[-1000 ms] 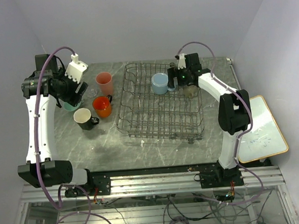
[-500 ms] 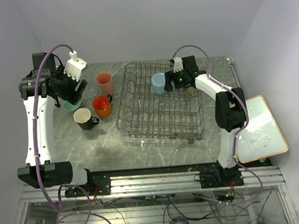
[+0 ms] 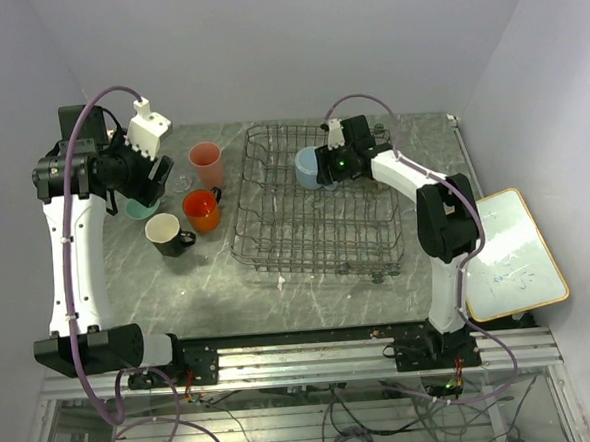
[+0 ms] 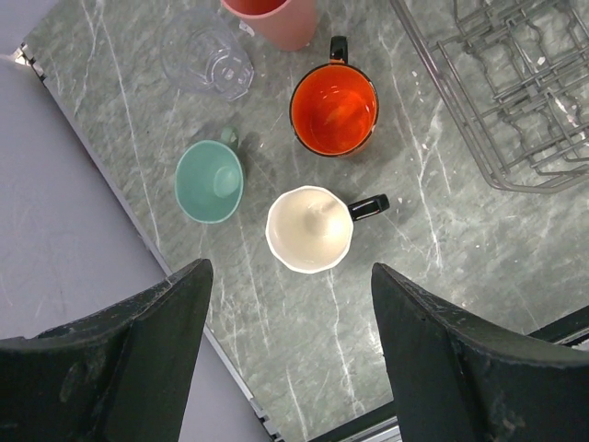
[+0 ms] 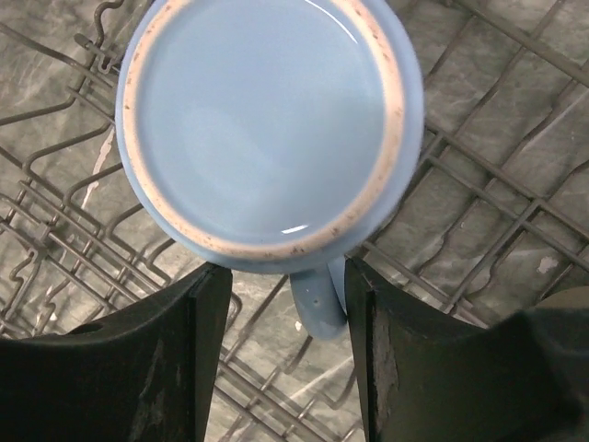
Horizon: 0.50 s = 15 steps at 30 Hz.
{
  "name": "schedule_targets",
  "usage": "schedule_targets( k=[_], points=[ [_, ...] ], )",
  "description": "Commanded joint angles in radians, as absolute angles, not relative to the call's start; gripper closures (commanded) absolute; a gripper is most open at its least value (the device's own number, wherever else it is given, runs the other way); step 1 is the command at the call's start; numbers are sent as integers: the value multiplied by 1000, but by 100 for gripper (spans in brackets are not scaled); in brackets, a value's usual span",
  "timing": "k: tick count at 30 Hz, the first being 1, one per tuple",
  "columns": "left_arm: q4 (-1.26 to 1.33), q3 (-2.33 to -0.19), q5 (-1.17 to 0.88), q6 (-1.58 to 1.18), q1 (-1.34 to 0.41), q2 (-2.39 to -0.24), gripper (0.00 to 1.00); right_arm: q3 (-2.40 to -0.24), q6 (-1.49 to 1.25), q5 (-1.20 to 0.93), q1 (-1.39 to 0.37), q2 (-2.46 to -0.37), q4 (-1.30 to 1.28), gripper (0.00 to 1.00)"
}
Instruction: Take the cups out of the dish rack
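Observation:
The light-blue mug [image 3: 307, 167] stands at the back of the grey wire dish rack [image 3: 306, 242]. In the right wrist view its flat blue face [image 5: 267, 120] fills the top. The mug's handle [image 5: 317, 308] lies between the fingers of my right gripper [image 5: 285, 295]; the right finger touches it and the left stands off by a gap. My left gripper [image 4: 290, 359] hangs open and empty high above the cups on the table: pink tumbler [image 4: 276, 14], orange mug [image 4: 334, 109], mint-green cup [image 4: 210, 180] and a black mug [image 4: 310, 228] with a cream inside.
A clear glass cup [image 4: 208, 63] stands beside the pink tumbler. The cups cluster left of the rack [image 4: 515, 83], near the table's left edge. A white board with an orange rim [image 3: 513, 258] lies off the table's right side.
My right gripper has moved left over the rack to the light-blue mug, and its jaws have narrowed around the handle. The left arm has shifted only slightly.

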State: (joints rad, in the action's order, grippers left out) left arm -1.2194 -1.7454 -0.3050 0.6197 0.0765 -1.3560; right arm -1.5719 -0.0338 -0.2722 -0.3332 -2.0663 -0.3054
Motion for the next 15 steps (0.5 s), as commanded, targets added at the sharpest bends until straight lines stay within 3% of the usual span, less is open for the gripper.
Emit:
schedule_targets(
  k=[1, 10, 12, 15],
  points=[
    [-1220, -1761, -352, 605, 69, -1331, 20, -1578, -39, -125, -362, -2077, -308, 49],
    [-1215, -1746, -372, 610, 70, -1323, 19, -1581, -3, 70, -441, -2115, -298, 57],
    [-1214, -1741, -375, 612, 70, -1322, 19, -1568, -14, 80, -448, -2113, -279, 64],
    [-1216, -1732, -382, 619, 70, -1321, 20, -1554, -37, 75, -451, -2102, -252, 83]
  ],
)
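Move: The blue cup sits upside down in the rack, its middle about 4 cm ahead of the right gripper, 6 cm to its left and 2 cm lower; its handle, 1 cm left and 2 cm below, points back at the fingers. The brown cup stands some 10 cm to the right, level with the hand, about 3 cm below. From the left gripper the blue cup is roughly 21 cm ahead, 35 cm right and 26 cm down. Sink the right gripper about 2.5 cm, mostly in the second half, so that the part-open fingers straddle the blue cup's handle. Meanwhile roll the wrist some 15 degrees, left side dipping, to square up with the handle. Finish by closing to roughly half the starting gap, the finger pads pinching the handle from both sides. ##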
